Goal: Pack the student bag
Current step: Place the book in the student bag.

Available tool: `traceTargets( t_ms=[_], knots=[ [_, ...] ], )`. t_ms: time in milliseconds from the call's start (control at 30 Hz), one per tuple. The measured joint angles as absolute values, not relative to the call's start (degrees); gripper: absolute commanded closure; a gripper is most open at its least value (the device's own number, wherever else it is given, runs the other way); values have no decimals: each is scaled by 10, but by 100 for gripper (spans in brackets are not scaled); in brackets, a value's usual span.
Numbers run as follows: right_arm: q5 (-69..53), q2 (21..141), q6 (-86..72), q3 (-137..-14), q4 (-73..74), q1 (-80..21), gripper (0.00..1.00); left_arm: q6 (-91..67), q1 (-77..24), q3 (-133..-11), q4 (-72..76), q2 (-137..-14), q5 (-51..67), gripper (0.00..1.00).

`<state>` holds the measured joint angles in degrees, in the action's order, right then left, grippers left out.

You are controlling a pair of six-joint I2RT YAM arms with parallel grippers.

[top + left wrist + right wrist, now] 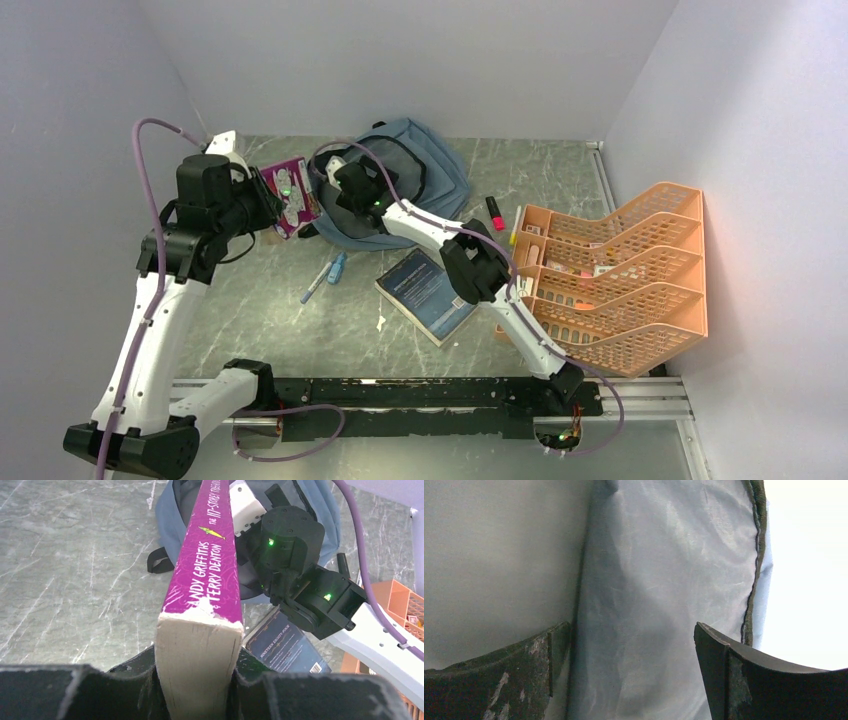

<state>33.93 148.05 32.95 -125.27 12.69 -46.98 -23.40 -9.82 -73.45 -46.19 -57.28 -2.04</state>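
Note:
The slate blue-grey student bag (420,160) lies at the back middle of the table with its opening towards the left. My left gripper (268,200) is shut on a purple paperback book (292,195) and holds it in the air just left of the bag's opening. In the left wrist view the book's purple spine (210,550) points at the bag (167,520). My right gripper (342,182) is at the bag's opening. Its wrist view shows open jaws with the bag's grey lining (649,580) between the fingers (744,680).
A dark blue book (428,293) lies flat at the table's middle, also in the left wrist view (287,647). Two pens (328,272) lie left of it. A red marker (494,212) lies by the orange mesh tray organiser (640,290) at the right.

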Motion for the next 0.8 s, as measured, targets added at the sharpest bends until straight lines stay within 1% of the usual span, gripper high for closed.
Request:
traceTargets(
  t_ms=[67,100,133,200,233,300,400,533,567,800],
  knots=[
    [348,1486,338,-1254,118,-468,9,-236,-98,-735,-463,-570,-25,95],
    [352,1489,342,-1254,113,-467,13,-237,-98,-735,-464,-569,-28,95],
    [354,1492,345,-1255,110,-465,19,-239,-98,-735,-465,-568,-32,95],
    [354,1498,347,-1258,106,-462,41,-241,-98,-735,-467,-568,-41,95],
    [354,1499,347,-1259,105,-461,47,-243,-98,-735,-469,-567,-45,95],
    [354,1500,346,-1258,105,-460,54,-244,-98,-735,-471,-567,-50,95],
    [353,1500,342,-1248,96,-459,67,-245,-98,-735,-473,-567,-54,95],
    [333,1492,326,-1231,93,-457,97,-250,-98,-733,-474,-567,-55,95],
    [323,1486,319,-1227,96,-456,100,-252,-98,-733,-474,-568,-54,95],
    [260,1402,265,-1185,113,-438,100,-287,-98,-706,-463,-576,-22,95]
  ],
)
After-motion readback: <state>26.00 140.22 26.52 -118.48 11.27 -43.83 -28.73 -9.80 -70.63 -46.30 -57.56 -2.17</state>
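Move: The right hand, wide open, is already inside the student bag; the stretch of grey lining it will pinch lies some 1 cm ahead, 1 cm to its right and 2 cm below. The blue book lies about 27 cm back and 15 cm to its right, and the light-blue marker 20 cm back and 6 cm to its left, both roughly 5 cm lower. From the left hand, which holds the purple book, the bag's mouth is about 22 cm ahead, 13 cm right and 26 cm below. Down and slightly forward, the right hand eases about 2 cm deeper into the bag as its wide-open fingers close fully, pinching the grey lining, then it lifts quickly by some 5 cm, its left side rolling up about 10 degrees. The left hand keeps its grip on the purple book, nearly still, then sinks about 2 cm at the end. ##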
